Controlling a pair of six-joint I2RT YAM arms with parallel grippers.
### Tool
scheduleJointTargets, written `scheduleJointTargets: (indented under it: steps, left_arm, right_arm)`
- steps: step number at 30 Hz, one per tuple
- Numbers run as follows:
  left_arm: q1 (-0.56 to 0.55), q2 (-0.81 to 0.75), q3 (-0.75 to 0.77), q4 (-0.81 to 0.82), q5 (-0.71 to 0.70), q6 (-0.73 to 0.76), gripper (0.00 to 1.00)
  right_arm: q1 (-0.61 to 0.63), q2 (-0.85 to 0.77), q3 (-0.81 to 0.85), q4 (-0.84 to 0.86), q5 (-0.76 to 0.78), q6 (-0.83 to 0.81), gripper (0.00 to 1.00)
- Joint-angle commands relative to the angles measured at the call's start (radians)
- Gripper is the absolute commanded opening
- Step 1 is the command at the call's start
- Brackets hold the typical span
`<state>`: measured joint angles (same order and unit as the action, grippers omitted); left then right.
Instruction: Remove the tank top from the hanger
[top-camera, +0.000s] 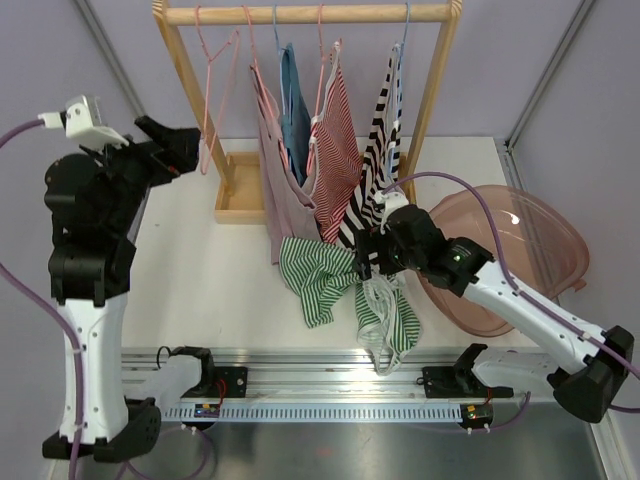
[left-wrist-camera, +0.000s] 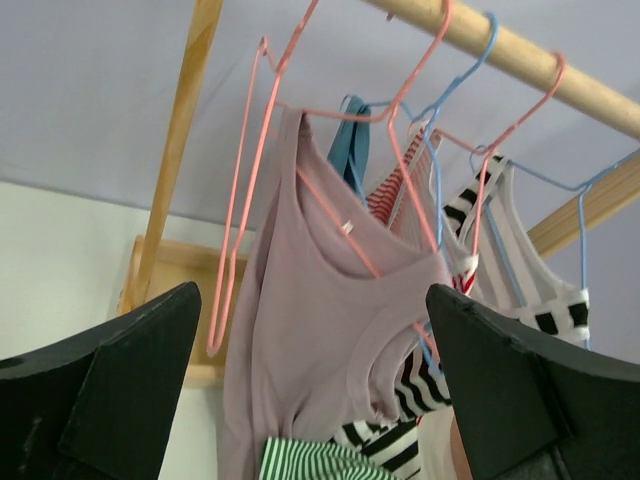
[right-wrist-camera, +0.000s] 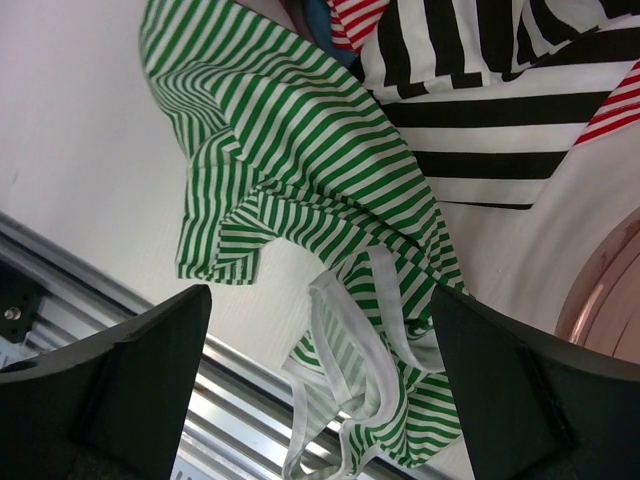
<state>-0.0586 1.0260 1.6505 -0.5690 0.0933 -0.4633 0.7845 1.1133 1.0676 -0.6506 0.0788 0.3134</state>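
Note:
A green-and-white striped tank top (top-camera: 320, 275) lies crumpled on the table under the rack, off any hanger, and its straps (right-wrist-camera: 350, 330) droop over the front rail. An empty pink hanger (top-camera: 210, 100) hangs at the left end of the wooden rail (top-camera: 300, 14). My left gripper (top-camera: 185, 150) is raised beside that hanger, open and holding nothing. In the left wrist view it (left-wrist-camera: 315, 400) faces a mauve tank top (left-wrist-camera: 320, 300) on a pink hanger. My right gripper (top-camera: 370, 255) hovers open just above the green top (right-wrist-camera: 300, 170), with nothing between its fingers.
Mauve, blue (top-camera: 293, 100), red-striped (top-camera: 338, 150) and black-striped (top-camera: 378, 160) tops hang on the rack. The rack's wooden base tray (top-camera: 240, 190) sits at the back left. A pink basin (top-camera: 520, 250) stands at the right. The metal rail (top-camera: 300, 365) runs along the front edge.

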Motion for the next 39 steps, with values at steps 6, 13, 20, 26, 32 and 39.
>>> scheduleJointTargets:
  steps: [6, 13, 20, 26, 32, 39]
  left_arm:
    - [0.005, -0.298, -0.309, -0.068, -0.044, 0.104, 0.99]
    - [0.003, -0.466, -0.533, -0.068, -0.133, 0.149, 0.99]
    - [-0.029, -0.523, -0.641, -0.066, -0.17, 0.166, 0.99]
    - [-0.056, -0.549, -0.696, -0.04, -0.228, 0.176, 0.99]
    - [-0.078, -0.587, -0.727, -0.019, -0.296, 0.178, 0.99]
    - [-0.095, -0.612, -0.729, -0.02, -0.336, 0.18, 0.99]
  right_arm:
    - [-0.005, 0.201, -0.021, 0.06, 0.096, 0.033, 1.0]
    - [-0.002, 0.344, -0.083, 0.126, 0.072, 0.053, 0.99]
    - [0.012, 0.434, -0.146, 0.215, 0.039, 0.05, 0.57]
    - [0.035, 0.314, -0.097, 0.134, 0.048, 0.029, 0.0]
    - [0.035, 0.107, 0.032, -0.064, 0.099, 0.001, 0.0]
    - [0.032, -0.047, 0.271, -0.303, 0.355, -0.02, 0.0]
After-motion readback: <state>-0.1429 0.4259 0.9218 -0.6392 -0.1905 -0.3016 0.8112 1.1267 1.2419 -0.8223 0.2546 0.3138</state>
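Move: The green-striped tank top lies crumpled on the table below the right gripper, its middle about 18 cm down, 3 cm back and 2 cm left. From that hand, the black-striped top hangs some 15 cm ahead and 4 cm right, the mauve top 13 cm ahead and 12 cm left; the pink bin sits about 29 cm right and 3 cm ahead. From the left hand, the tank top is roughly 14 cm back, 29 cm right and 48 cm below; the empty hanger is about 15 cm ahead and 2 cm right. Drop the open right gripper about 17 cm almost straight down, tipping its fingers steeper, and pinch the tank top's bunched middle; then pull it quickly up some 21 cm, letting the wrist tilt back, with a slight drift right near the top. Meanwhile bring the open, empty left gripper down some 19 cm and back, away from the hanger, tipping it slightly downward. ##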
